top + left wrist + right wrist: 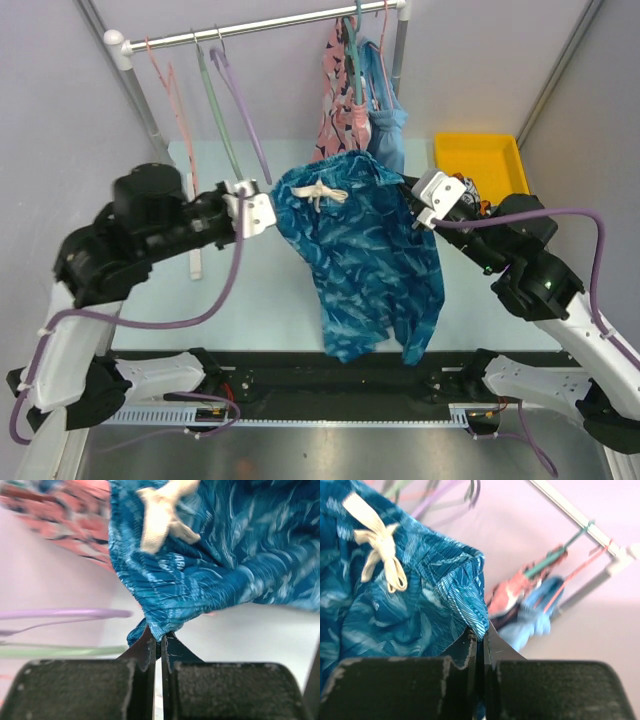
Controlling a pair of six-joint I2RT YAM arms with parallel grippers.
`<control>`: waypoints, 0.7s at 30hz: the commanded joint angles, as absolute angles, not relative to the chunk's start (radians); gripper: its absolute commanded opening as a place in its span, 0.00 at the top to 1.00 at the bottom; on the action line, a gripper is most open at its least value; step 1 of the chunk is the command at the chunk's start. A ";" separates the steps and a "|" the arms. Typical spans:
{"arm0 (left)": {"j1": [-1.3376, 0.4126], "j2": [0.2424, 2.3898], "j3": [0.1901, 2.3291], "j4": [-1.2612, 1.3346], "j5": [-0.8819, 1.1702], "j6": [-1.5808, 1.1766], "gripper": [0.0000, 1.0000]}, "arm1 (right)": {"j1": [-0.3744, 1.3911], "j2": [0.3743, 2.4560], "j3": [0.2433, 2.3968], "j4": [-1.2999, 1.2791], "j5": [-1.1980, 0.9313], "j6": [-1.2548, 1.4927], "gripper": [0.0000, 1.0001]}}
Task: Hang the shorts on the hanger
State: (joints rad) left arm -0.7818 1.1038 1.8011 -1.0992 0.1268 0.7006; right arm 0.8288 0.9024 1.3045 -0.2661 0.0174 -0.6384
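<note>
The blue and teal shorts (pixel 360 250) with a white drawstring (pixel 322 192) hang in the air, stretched by the waistband between both grippers. My left gripper (pixel 268 212) is shut on the waistband's left corner (pixel 155 625). My right gripper (pixel 412 212) is shut on the right corner (pixel 477 625). The lilac hanger (pixel 245 105) hangs by its hook on the rail (pixel 260 28), just behind and left of the shorts. It shows as a blurred lilac bar (pixel 65 614) in the left wrist view.
A pink hanger (pixel 168 90) and a green hanger (pixel 215 100) hang left of the lilac one. A pink patterned garment (pixel 338 95) and a light-blue garment (pixel 385 110) hang at the rail's right. A yellow tray (pixel 478 160) sits at the right.
</note>
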 commanded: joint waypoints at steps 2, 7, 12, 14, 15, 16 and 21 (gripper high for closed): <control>-0.778 1.095 1.942 -1.238 0.046 0.765 1.00 | 0.822 0.902 1.376 -0.266 -0.078 -0.601 1.00; -0.782 1.037 1.699 -1.188 0.086 0.769 1.00 | 0.767 0.856 1.295 -0.431 -0.188 -0.626 1.00; -0.796 1.014 1.369 -1.046 0.023 0.717 1.00 | 0.730 0.808 1.037 -0.462 -0.267 -0.799 1.00; -0.801 1.028 1.238 -0.965 0.002 0.697 1.00 | 0.710 0.811 0.938 -0.439 -0.290 -0.819 1.00; -0.801 1.038 1.201 -0.935 0.002 0.683 1.00 | 0.701 0.822 0.914 -0.439 -0.308 -0.848 1.00; -0.801 1.070 1.146 -0.890 0.002 0.675 1.00 | 0.692 0.850 0.887 -0.416 -0.319 -0.854 1.00; -0.801 1.104 0.982 -0.648 -0.166 0.643 1.00 | 0.571 0.929 0.784 -0.330 -0.454 -0.880 1.00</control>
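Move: Both hands already hold the teal shorts high by the waistband's ends; the shorts' middle hangs some 12 cm right of, 5 cm back from and 15 cm below the left hand. The bare table patch they go to is about 4 cm back, 12 cm right and 36 cm below the left hand; from the right hand, roughly 7 cm back, 10 cm left and 41 cm below. The blue trousers stand some 12 cm ahead, 3 cm left and 22 cm below the right hand. Keeping their shut grips on the two ends of the waistband, both hands first lift a touch and draw back a couple of centimetres, the left rising some 3 cm. Then they swing down together, fast and nearly straight, ending about 25 cm lower over the bare front of the table, while both wrists tip the fingers some 35 degrees more steeply downward and the waistband stays spread between them. ##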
